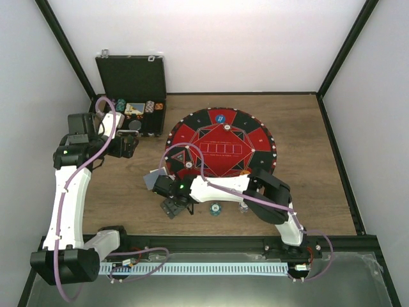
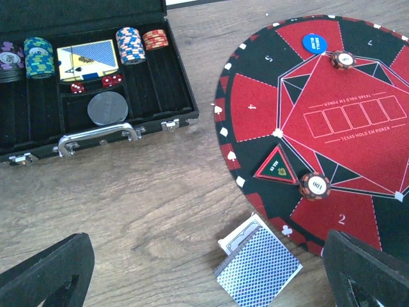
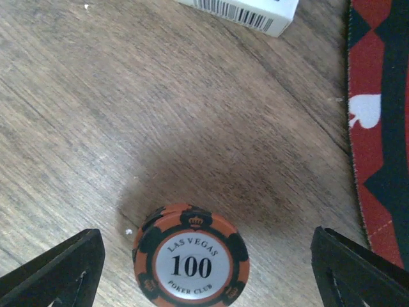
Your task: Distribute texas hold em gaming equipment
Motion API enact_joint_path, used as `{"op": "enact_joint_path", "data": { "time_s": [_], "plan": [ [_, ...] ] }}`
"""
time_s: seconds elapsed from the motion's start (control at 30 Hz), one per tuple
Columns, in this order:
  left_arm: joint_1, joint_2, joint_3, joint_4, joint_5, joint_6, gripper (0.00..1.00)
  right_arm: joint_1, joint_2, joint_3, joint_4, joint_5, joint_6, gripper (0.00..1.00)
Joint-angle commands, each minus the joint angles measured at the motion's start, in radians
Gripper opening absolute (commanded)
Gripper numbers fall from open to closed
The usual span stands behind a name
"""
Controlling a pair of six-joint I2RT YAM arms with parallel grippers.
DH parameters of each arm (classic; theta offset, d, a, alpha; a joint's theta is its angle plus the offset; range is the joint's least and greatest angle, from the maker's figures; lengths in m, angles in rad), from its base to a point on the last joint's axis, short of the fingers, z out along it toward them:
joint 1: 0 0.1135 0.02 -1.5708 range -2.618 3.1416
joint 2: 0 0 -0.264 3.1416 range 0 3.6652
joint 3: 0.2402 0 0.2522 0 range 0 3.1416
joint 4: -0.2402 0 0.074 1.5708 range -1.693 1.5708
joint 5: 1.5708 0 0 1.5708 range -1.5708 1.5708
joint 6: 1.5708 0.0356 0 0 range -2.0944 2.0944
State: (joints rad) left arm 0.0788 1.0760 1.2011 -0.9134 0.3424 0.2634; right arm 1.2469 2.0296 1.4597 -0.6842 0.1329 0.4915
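An orange "100" poker chip [image 3: 192,259] lies on the wood between the fingers of my right gripper [image 3: 208,268], which is open with both fingers clear of it. In the top view the right gripper [image 1: 171,208] hangs low, left of the mat's near edge. A deck of blue-backed cards [image 2: 259,265] rests partly on a white card box [image 2: 238,238] beside the mat. On the round red and black mat [image 2: 255,109] lie a blue disc [image 2: 314,43] and two orange chips [image 2: 343,59] [image 2: 315,185]. My left gripper [image 2: 204,288] [image 1: 131,144] is open and empty, high near the case.
The open black case [image 2: 160,96] holds chip stacks [image 2: 130,45], a card deck [image 2: 87,59], red dice and a dark disc. A teal chip [image 1: 216,208] and a pale one [image 1: 243,208] lie near the table's front edge. The white card box [image 3: 246,13] is just beyond the right gripper.
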Motion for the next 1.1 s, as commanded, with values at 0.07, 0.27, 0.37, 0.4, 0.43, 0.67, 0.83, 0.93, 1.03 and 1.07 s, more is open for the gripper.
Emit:
{"op": "enact_joint_path", "data": {
  "time_s": [0.07, 0.27, 0.37, 0.4, 0.43, 0.67, 0.83, 0.93, 1.03, 1.07],
  "plan": [
    [0.006, -0.013, 0.032, -0.010, 0.009, 0.008, 1.00, -0.002, 0.025, 0.033, 0.011, -0.005, 0.007, 0.86],
    [0.006, -0.009, 0.031, -0.008, 0.009, 0.007, 1.00, -0.002, 0.027, 0.030, 0.019, -0.020, 0.006, 0.74],
    [0.006, -0.009, 0.031, -0.009, 0.009, 0.008, 1.00, -0.002, 0.024, 0.026, 0.021, -0.025, 0.004, 0.70],
    [0.005, -0.010, 0.030, -0.009, 0.009, 0.009, 1.00, -0.001, 0.023, 0.025, 0.024, -0.027, 0.004, 0.68],
    [0.006, -0.011, 0.030, -0.008, 0.008, 0.010, 1.00, -0.002, 0.022, 0.023, 0.026, -0.030, 0.004, 0.67],
    [0.006, -0.015, 0.029, -0.007, 0.004, 0.011, 1.00, -0.002, 0.021, 0.025, 0.027, -0.037, 0.006, 0.57],
    [0.006, -0.014, 0.029, -0.007, 0.001, 0.012, 1.00, -0.002, 0.017, 0.025, 0.028, -0.037, 0.006, 0.48],
    [0.006, -0.016, 0.030, -0.007, 0.000, 0.014, 1.00, -0.002, 0.019, 0.025, 0.028, -0.040, 0.007, 0.43],
    [0.006, -0.018, 0.031, -0.007, 0.000, 0.013, 1.00, -0.002, 0.016, 0.028, 0.026, -0.041, 0.008, 0.35],
    [0.006, -0.018, 0.032, -0.007, -0.002, 0.013, 1.00, -0.002, 0.012, 0.030, 0.024, -0.039, 0.009, 0.33]
  ]
}}
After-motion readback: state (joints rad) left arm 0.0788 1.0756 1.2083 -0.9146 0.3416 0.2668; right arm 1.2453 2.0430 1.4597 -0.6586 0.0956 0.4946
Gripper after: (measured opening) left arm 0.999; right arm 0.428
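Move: The stack of red-black 100 chips is already between the right hand's open fingers, about 1 cm to the left and roughly 1 cm below. The deck of cards lies some 11 cm ahead and 8 cm left of that hand, the green chip stack 16 cm right and 1 cm back, and the chip dealt onto the near mat 19 cm ahead and 5 cm right. From the left hand, the red-black stack is about 13 cm back, 15 cm right and 24 cm below. The right hand stays low over the red-black chip stack, settling about half a centimetre down and then easing just over half a centimetre to its left to centre on it, with its fingers still pointing steeply down. Meanwhile the fingers close steadily from nearly wide open to a bit under half open, until both pads come up against opposite sides of the stack's top chips and begin to pinch them. ##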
